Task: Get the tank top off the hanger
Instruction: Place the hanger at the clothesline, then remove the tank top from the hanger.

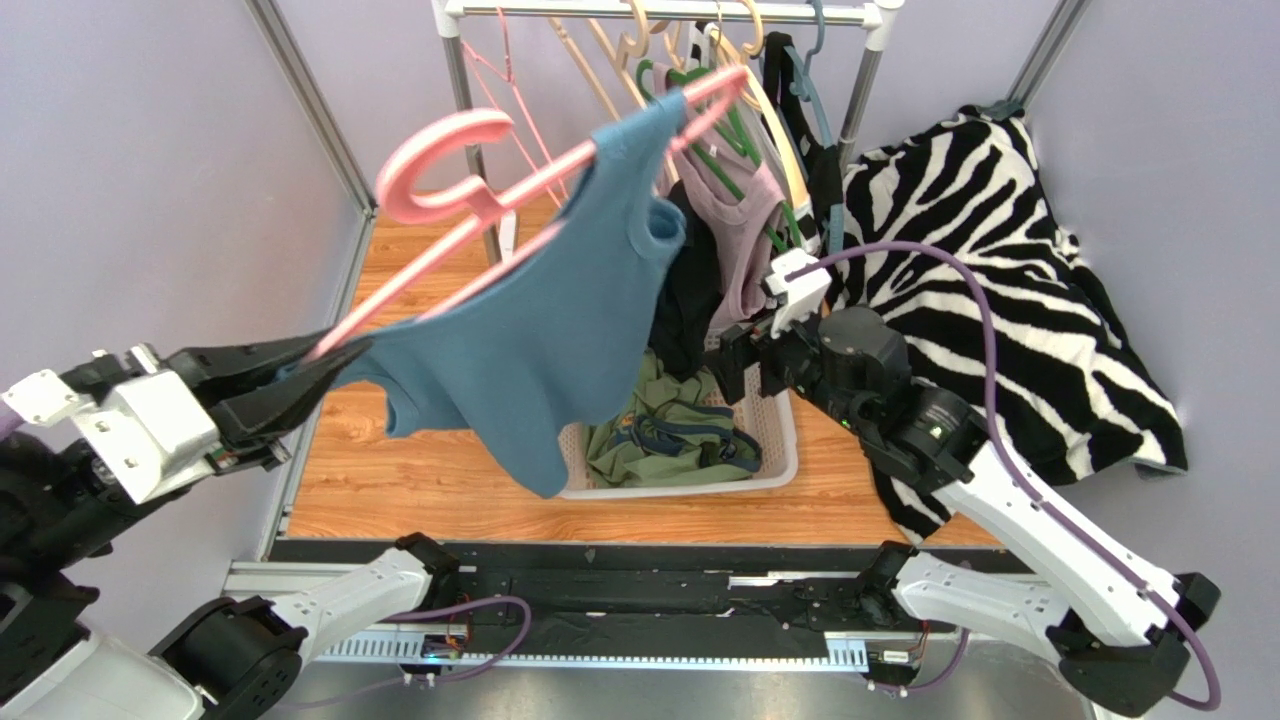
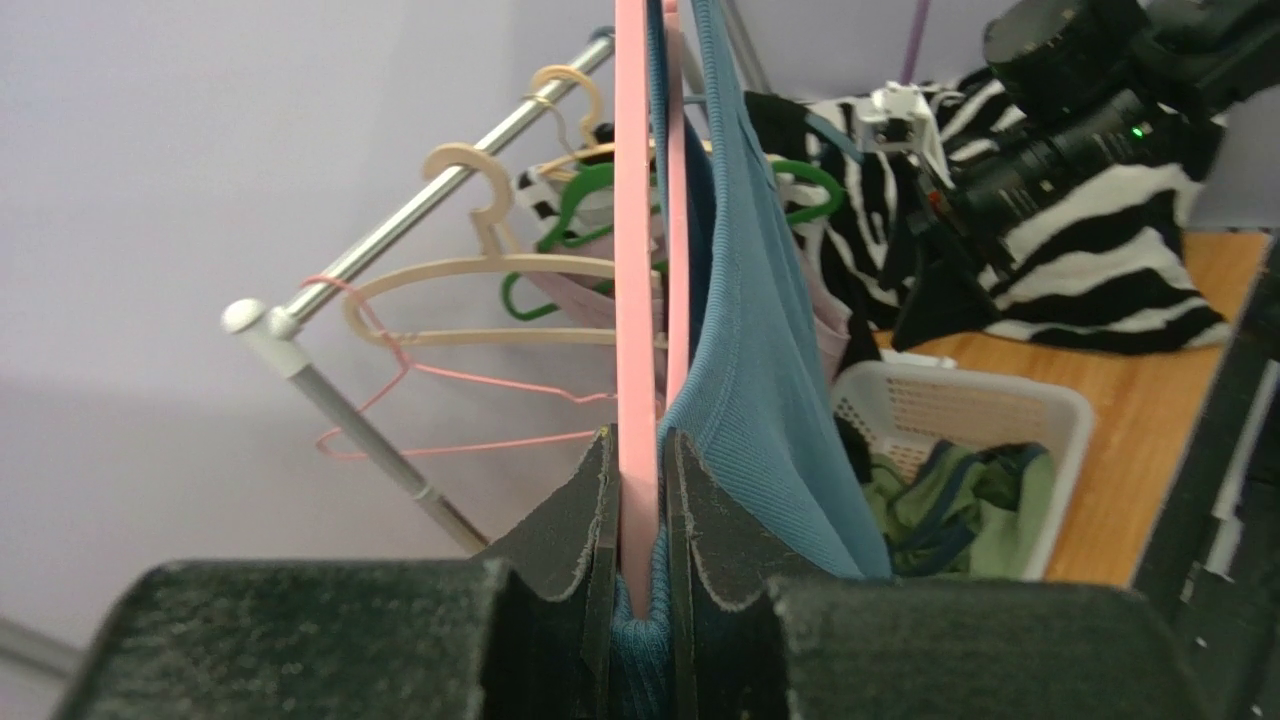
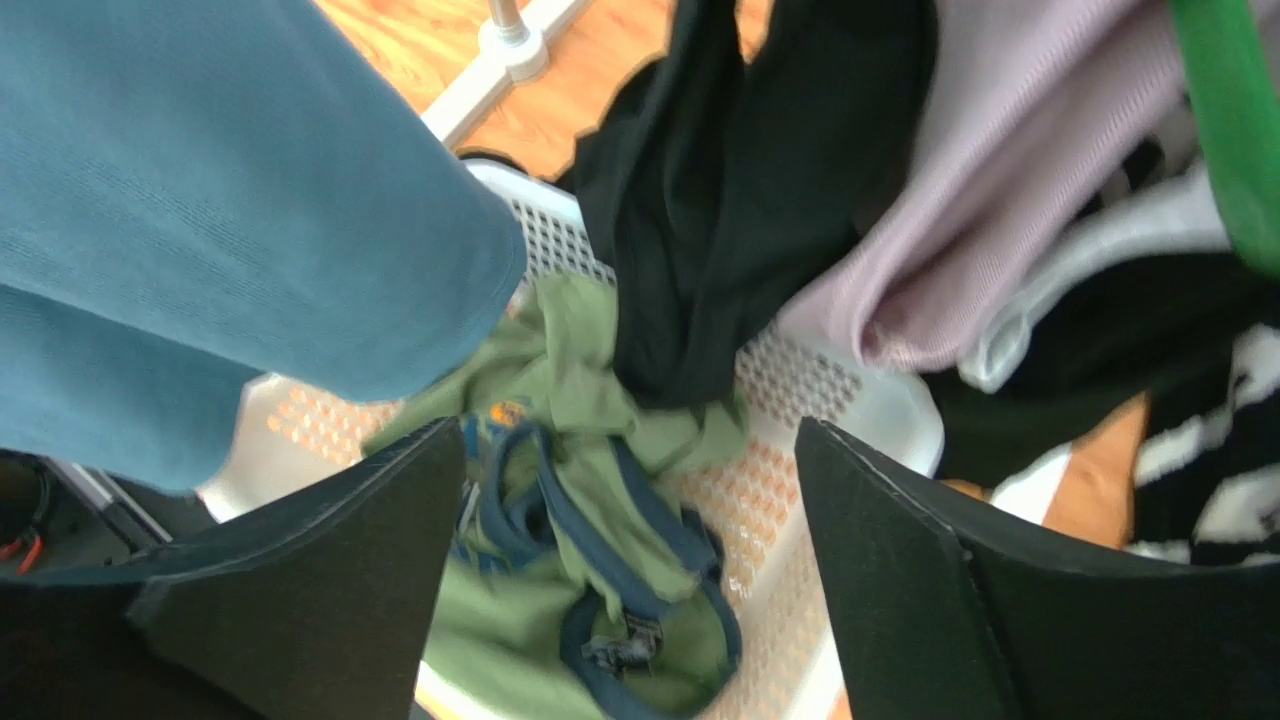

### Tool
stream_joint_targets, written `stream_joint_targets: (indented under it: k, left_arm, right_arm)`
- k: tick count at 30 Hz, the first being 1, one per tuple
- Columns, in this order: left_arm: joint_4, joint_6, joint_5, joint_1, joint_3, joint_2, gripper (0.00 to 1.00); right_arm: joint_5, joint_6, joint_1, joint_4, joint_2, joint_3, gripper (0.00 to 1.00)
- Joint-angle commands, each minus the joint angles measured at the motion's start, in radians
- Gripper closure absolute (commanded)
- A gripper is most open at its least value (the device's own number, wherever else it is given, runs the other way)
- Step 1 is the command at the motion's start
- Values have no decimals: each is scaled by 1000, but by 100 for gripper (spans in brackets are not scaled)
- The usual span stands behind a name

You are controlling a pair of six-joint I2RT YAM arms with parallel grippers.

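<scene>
A blue tank top [image 1: 541, 323] hangs on a pink hanger [image 1: 451, 173] that is held up at a slant over the table, hook to the upper left. My left gripper [image 1: 323, 360] is shut on the hanger's lower left end. In the left wrist view the pink bar [image 2: 639, 300] runs between the pads, with some blue fabric [image 2: 751, 345] pinched beside it. My right gripper [image 1: 736, 360] is open to the right of the tank top's hem [image 3: 196, 195], over the basket. Nothing is between its fingers [image 3: 628, 435].
A white basket [image 1: 774, 450] holding a green garment [image 1: 676, 428] stands under the tank top. Behind it is a rack [image 1: 661, 12] with several hangers, a black garment [image 1: 691, 285] and a mauve one [image 1: 744, 225]. A zebra-striped cloth [image 1: 992, 255] lies to the right.
</scene>
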Motion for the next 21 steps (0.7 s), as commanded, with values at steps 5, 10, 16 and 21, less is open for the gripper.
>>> stream_joint_targets:
  k: [5,10,16,21]
  left_arm:
    - [14,19,150,8,-75,85,100]
    - [59,19,156,6,-164,128,100]
    - [77,-4,171,-30,-181,167,100]
    - [74,-15,168,-90,-193,161,100]
  right_arm:
    - [5,23,2,37,-162,177,10]
    - [-79,60,2,78,-204,220,11]
    - [-94,92,4,144,-197,212,14]
    - [-85,122,2,195,-146,204,15]
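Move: The left fingers hold one shoulder of the blue tank top and its pink hanger. The white basket they are brought over lies about 20 cm ahead, 25 cm right and 53 cm below. From the open right hand, the tank top's free shoulder is about level forward, 8 cm left and some 30 cm above. The basket is roughly 3 cm ahead, 6 cm left and 26 cm below, and a black garment hangs about 9 cm ahead, 5 cm left and 12 cm below. The left hand keeps its pinch on the hanger and tank top and brings them down about 9 cm and as far to the right, soon adding some 8 cm forward, over the basket and in front of the right hand, its fingers tipping down until they point a little below level. The right hand, fingers staying open, rises about 18 cm towards the top's free shoulder while drawing back and a little right, then eases slightly back left at the end, its wrist rolling and tilting up so that the down-slanted fingers come to about level, facing the shirt without visible contact. ##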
